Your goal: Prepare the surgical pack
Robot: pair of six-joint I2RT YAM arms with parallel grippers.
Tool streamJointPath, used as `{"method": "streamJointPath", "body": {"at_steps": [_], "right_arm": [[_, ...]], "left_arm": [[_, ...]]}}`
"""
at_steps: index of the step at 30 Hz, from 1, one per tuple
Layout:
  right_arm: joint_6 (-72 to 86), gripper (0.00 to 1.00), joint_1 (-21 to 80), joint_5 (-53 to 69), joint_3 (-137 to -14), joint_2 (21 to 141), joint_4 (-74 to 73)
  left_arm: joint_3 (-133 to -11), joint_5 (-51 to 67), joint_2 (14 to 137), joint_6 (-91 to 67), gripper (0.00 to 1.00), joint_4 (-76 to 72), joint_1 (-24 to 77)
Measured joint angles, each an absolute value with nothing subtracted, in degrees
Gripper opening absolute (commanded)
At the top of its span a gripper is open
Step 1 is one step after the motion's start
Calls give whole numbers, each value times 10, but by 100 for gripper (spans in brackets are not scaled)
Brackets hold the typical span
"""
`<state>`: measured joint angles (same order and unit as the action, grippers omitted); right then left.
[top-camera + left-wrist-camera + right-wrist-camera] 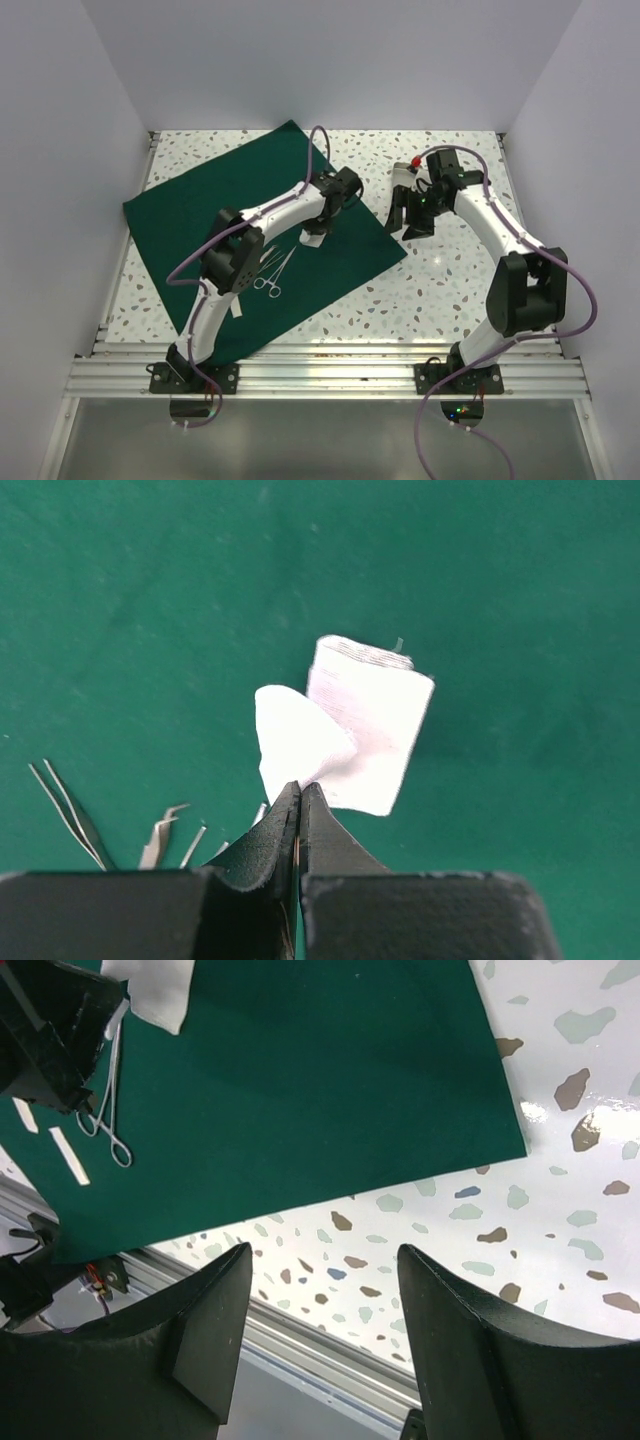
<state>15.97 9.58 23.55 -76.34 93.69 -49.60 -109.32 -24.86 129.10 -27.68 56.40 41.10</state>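
The surgical pack's dark green cloth (pixel 230 215) lies spread flat on the speckled table. On it lies a white pad (pixel 375 730) with one corner curled up. My left gripper (pixel 300 786) is shut, its tips pinching that curled near edge of the pad. Steel instruments (pixel 272 272) lie on the cloth just left of the pad, and their tips (pixel 70 815) show in the left wrist view. My right gripper (pixel 320 1290) hangs open and holds nothing, over bare table beside the cloth's right corner (pixel 500 1130). In the top view the right gripper (pixel 413 218) is right of the cloth.
Two small white strips (pixel 68 1155) lie on the cloth near its front edge. A small silver object with a red part (pixel 408 166) sits behind the right gripper. The aluminium rail (pixel 330 372) runs along the near table edge. White walls close in the left, back and right.
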Motion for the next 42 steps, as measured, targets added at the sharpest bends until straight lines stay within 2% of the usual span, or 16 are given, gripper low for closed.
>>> {"method": "streamJointPath", "body": {"at_steps": [15,18,21,22,23,26,42], "right_arm": [[159,64,96,239,-746,911,-491],[159,64,96,242,-745,911,-490],[159,64,96,249,-745,911,-488],[158,64,96,251,-745,911,-488],[158,64,96,251,-745,911,-488],[158,64,96,253,-745,911,-488],[159,64,96,264,-736,911,-481]], "left_arm": [[-1153,-222,1327,-294,0,574,412],[-1153,-223,1341,-294,3,575,412],[-1153,-222,1349,-293,13,575,412],[-1153,-222,1350,-293,23,575,412],[-1153,-221,1350,-291,28,575,412],[-1152,-215,1350,-292,38,575,412],[-1101,-171,1315,-289,39,547,412]]}}
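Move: The left hand already pinches a gauze pad by its near end, low over the last gauze stack, whose middle lies about 2 cm ahead, 2 cm to the right and 3 cm below. The scissors' middle lies some 7 cm back and 5 cm to the left, the curved forceps 5 cm back and 10 cm left, the tweezers 2 cm back and 12 cm left. From the waiting right hand the stack is about 7 cm ahead, 21 cm left and 11 cm down. The left hand carries the pinched gauze about 2 cm to the right over the stack, rising about 1 cm and easing slightly forward, then sinks about 3 cm to lay the gauze on top. Low over the stack's near part the fingers open to roughly a third and let go of the gauze, after which the hand stays low and eases back some 1.5 cm, its wrist tilting only about 5 degrees. ##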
